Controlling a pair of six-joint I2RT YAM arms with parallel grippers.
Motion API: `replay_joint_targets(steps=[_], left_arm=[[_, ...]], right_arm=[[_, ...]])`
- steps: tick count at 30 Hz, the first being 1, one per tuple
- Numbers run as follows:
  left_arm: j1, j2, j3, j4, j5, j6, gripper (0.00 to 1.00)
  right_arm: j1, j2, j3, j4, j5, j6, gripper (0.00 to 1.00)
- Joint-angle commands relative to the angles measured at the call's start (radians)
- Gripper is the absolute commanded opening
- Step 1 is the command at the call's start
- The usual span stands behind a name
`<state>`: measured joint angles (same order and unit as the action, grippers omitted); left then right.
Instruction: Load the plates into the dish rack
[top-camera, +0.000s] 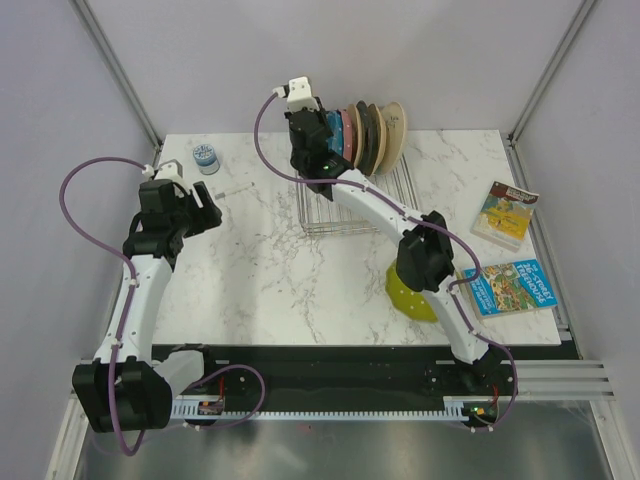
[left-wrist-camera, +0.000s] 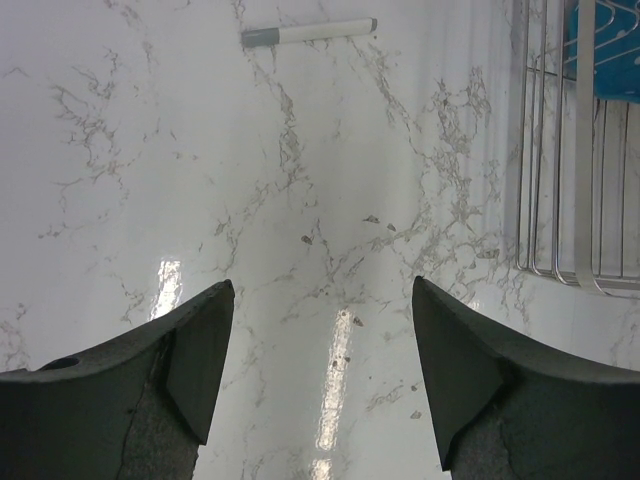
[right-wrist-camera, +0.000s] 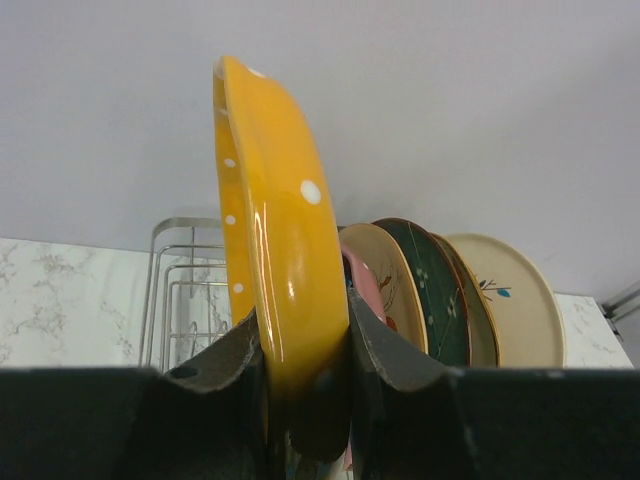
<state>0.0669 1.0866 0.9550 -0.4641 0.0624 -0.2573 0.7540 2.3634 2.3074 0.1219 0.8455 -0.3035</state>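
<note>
My right gripper (right-wrist-camera: 300, 320) is shut on the rim of the orange dotted plate (right-wrist-camera: 275, 270) and holds it upright over the left part of the silver wire dish rack (right-wrist-camera: 175, 270). Just right of it the pink plate (right-wrist-camera: 362, 290) stands in the rack. In the top view the right gripper (top-camera: 310, 140) is at the rack (top-camera: 340, 205), next to the blue plate (top-camera: 344, 135) and the pink plate (top-camera: 352, 128). The lime green plate (top-camera: 410, 295) lies flat on the table, partly under the right arm. My left gripper (top-camera: 210, 205) is open and empty above the table, left of the rack (left-wrist-camera: 570, 200).
Beige, dark green (right-wrist-camera: 435, 290) and cream (right-wrist-camera: 515, 310) plates stand at the rack's right end. A white marker (left-wrist-camera: 310, 32) lies on the table. A small blue-lidded jar (top-camera: 206, 158) stands at the back left. Two books (top-camera: 505, 213) (top-camera: 510, 287) lie at the right.
</note>
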Motion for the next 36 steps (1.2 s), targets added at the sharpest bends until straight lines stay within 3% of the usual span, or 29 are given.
replay_joint_targets(steps=[1, 36], left_arm=[[0.005, 0.004, 0.031, 0.03, 0.008, -0.03, 0.79], [0.083, 0.002, -0.038, 0.018, 0.051, -0.057, 0.79]], right_arm=[[-0.013, -0.006, 0.081, 0.131, 0.032, 0.006, 0.0], [-0.062, 0.115, 0.041, -0.024, -0.079, 0.185, 0.0]])
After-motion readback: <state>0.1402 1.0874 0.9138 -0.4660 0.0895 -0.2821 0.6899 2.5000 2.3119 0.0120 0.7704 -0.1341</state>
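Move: The right hand already holds the orange plate upright by its near edge. The empty slot for it at the left end of the dish rack centres about 10 cm ahead, 2 cm right and 18 cm below. The blue plate stands 3 cm to the right of that slot and the pink plate 6 cm right of it, both level with it. From the left hand the slot is some 27 cm ahead, 23 cm right and 6 cm lower. Downwards, with some forward reach, the right hand lowers the upright orange plate about 11 cm towards the empty slot left of the blue plate, keeping its pinch. It eases partway down, then sinks faster, while the wrist tips down about 10 degrees. The left hand, empty and open, drifts a couple of centimetres left and down. ##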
